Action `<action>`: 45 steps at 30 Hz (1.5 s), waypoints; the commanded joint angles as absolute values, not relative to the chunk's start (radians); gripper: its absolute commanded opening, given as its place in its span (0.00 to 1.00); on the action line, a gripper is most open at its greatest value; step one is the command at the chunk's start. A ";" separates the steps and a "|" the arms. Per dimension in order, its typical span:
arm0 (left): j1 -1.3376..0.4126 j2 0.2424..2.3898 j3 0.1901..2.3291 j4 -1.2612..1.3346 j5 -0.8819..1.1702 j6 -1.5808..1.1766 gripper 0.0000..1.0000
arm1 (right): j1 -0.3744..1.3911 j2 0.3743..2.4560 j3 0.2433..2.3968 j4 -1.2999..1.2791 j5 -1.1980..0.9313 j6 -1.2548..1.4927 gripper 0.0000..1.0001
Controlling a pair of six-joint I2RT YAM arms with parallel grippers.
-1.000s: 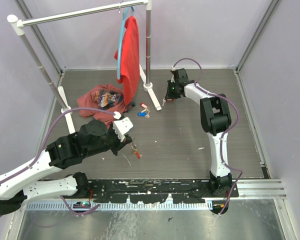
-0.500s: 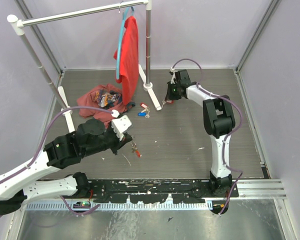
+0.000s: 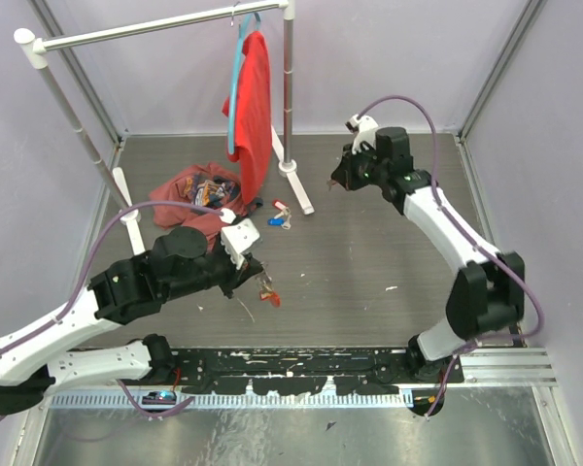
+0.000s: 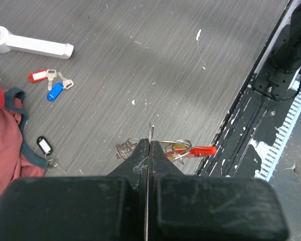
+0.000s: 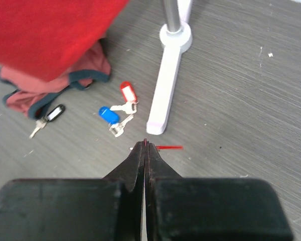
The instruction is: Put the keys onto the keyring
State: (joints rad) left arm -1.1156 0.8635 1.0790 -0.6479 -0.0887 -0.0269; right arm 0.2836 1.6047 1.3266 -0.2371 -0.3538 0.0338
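Note:
My left gripper point(image 4: 149, 143) is shut on the keyring point(image 4: 126, 149), a thin silver loop, and holds it well above the floor. Its long red tag point(image 4: 200, 149) and a small yellow tag point(image 4: 178, 147) stick out to the right. In the top view the keyring point(image 3: 265, 289) hangs under that gripper point(image 3: 256, 272). My right gripper point(image 5: 145, 144) is shut on a thin red-tagged key point(image 5: 168, 147) seen edge-on, lifted near the rack foot. Loose keys lie on the floor: red-tagged point(image 5: 126, 93), blue-tagged point(image 5: 108, 114), black-tagged point(image 5: 52, 114).
A white clothes rack stands at the back, with one foot point(image 3: 296, 184) close to the loose keys. A red shirt point(image 3: 253, 97) hangs from it on a blue hanger. A crumpled red garment point(image 3: 199, 194) lies on the floor at the left.
The right gripper shut down by the rack foot, then the arm rose and swung back to the right with the thin red thing. The left gripper stayed nearly still with the keyring.

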 commanded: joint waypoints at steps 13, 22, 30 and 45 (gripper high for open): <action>-1.117 0.931 1.152 -0.362 0.011 0.101 0.00 | 0.281 0.917 1.203 -0.576 -0.761 -0.202 0.01; -1.117 0.903 1.161 -0.259 0.142 0.164 0.00 | 0.279 0.822 1.277 -0.776 -1.029 -0.301 0.01; -1.118 0.898 1.158 -0.231 0.218 0.167 0.00 | 0.280 0.802 1.271 -0.685 -1.109 -0.137 0.01; -1.117 0.926 1.172 -0.263 0.145 0.146 0.00 | 0.337 0.881 1.271 -0.506 -1.042 -0.034 0.01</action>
State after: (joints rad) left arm -1.1156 0.9279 1.1244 -0.2840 0.1787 0.1558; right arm 0.2970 0.8402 1.2354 -0.5919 -1.0668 -0.0540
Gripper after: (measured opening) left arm 0.007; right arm 0.033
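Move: The right hand holds the red-tagged key; the keyring, hanging from the left fingers, lies about 30 cm back of it, 15 cm to its left and a few centimetres higher. The blue- and red-tagged keys lie on the table some 3 cm ahead of the right hand, 13 cm left and 18 below; the white rack foot is 11 ahead, 9 left and 18 below. From the left hand, the red-tagged key is roughly 29 cm ahead, 17 right and 9 lower. Still pinching the red-tagged key, the right hand sweeps about 30 cm back towards the keyring while climbing some 17 cm, turning about 40 degrees counter-clockwise and tipping its fingers upward until they point left. The left hand keeps its hold on the keyring and brings it up about 9 cm and 6 cm right to meet the key, its wrist turning clockwise and tipping up. Both grippers stay shut. ##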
